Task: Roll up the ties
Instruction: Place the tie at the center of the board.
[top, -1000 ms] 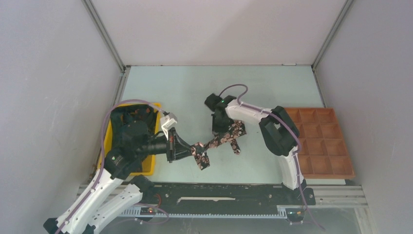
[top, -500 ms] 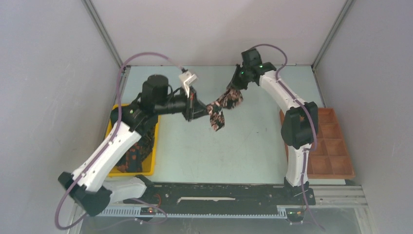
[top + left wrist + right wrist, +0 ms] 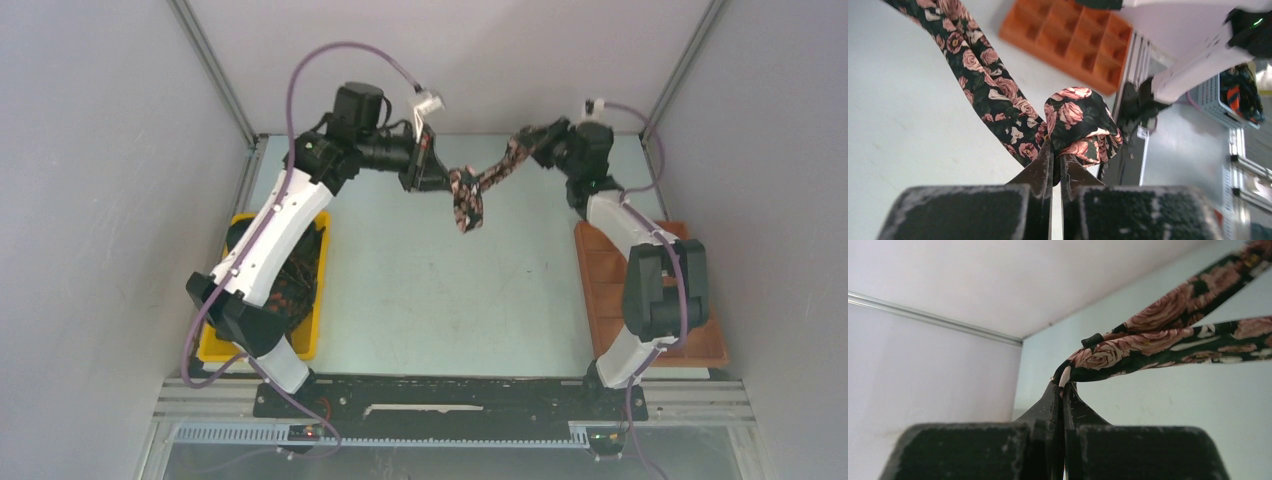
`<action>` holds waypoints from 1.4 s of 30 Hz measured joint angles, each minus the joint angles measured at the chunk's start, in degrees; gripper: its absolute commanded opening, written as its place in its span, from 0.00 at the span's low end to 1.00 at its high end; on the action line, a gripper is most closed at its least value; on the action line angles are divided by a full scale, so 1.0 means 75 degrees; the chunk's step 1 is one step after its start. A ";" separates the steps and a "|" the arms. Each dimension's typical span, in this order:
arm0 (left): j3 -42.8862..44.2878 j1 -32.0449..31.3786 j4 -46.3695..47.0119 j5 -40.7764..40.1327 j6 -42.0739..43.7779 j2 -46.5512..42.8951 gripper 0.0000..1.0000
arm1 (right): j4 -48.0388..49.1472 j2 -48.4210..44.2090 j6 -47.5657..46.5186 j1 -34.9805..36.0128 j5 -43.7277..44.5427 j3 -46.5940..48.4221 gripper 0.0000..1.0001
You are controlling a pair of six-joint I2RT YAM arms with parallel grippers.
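Observation:
One tie [image 3: 490, 175], black with pink roses, hangs in the air over the far part of the table, stretched between both grippers. My left gripper [image 3: 447, 180] is shut on a folded part of it, and a short end [image 3: 467, 212] dangles below. In the left wrist view the fingertips [image 3: 1043, 160] pinch the bunched fold [image 3: 1080, 122], while the strip [image 3: 983, 75] runs up to the left. My right gripper [image 3: 528, 140] is shut on the other end. Its closed gripper [image 3: 1062, 385] nips the tie's [image 3: 1158, 337] edge in the right wrist view. More ties [image 3: 298, 278] lie in the yellow bin.
The yellow bin [image 3: 215, 345] sits at the table's left edge, partly under my left arm. An orange tray with compartments [image 3: 700, 345] lies at the right edge, also visible as the tray [image 3: 1068, 40] in the left wrist view. White walls close in the back and both sides.
Both arms have swung away from the near middle of the table to its far side, lifting the tie. The grippers have moved apart and the tie is drawn out longer between them.

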 measured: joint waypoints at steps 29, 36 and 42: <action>-0.5933 -0.1469 -0.0420 -0.1632 0.0516 -0.1096 0.12 | -0.1918 -0.3605 -0.0370 0.1408 0.1507 -0.6079 0.49; -0.6513 -0.1967 -0.0338 -0.2323 0.0178 -0.1338 0.24 | -0.3360 -0.5820 -0.0507 0.1612 0.2171 -0.6458 0.49; -0.7166 -0.2127 -0.0055 -0.3252 -0.0539 -0.1798 0.51 | -0.3928 -0.6306 -0.0845 0.1859 0.2885 -0.6152 0.47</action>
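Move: Both hands already pinch the floral tie, stretched between them high over the board. The board's centre lies almost straight below the left hand, some 36 cm down; from the right hand it is about 22 cm back, 16 cm to the left and 25 cm down. At board height, the yellow bin is roughly 40 cm left of the left hand and 6 cm back, while the brown divided box is some 27 cm right of the right hand and 31 cm back. The left hand swings the tie steeply down, then on down and back with a little drift left, ending about 28 cm lower and 15 cm back near the board's front edge, its fingers tilting more steeply down and opening only as it gets there. The right hand drops sharply while drawing back some 25 cm to lay the other part down, bobs up slightly and sinks again, tips its fingers down, opens to let go of the tie, and then rises a few centimetres clear. ##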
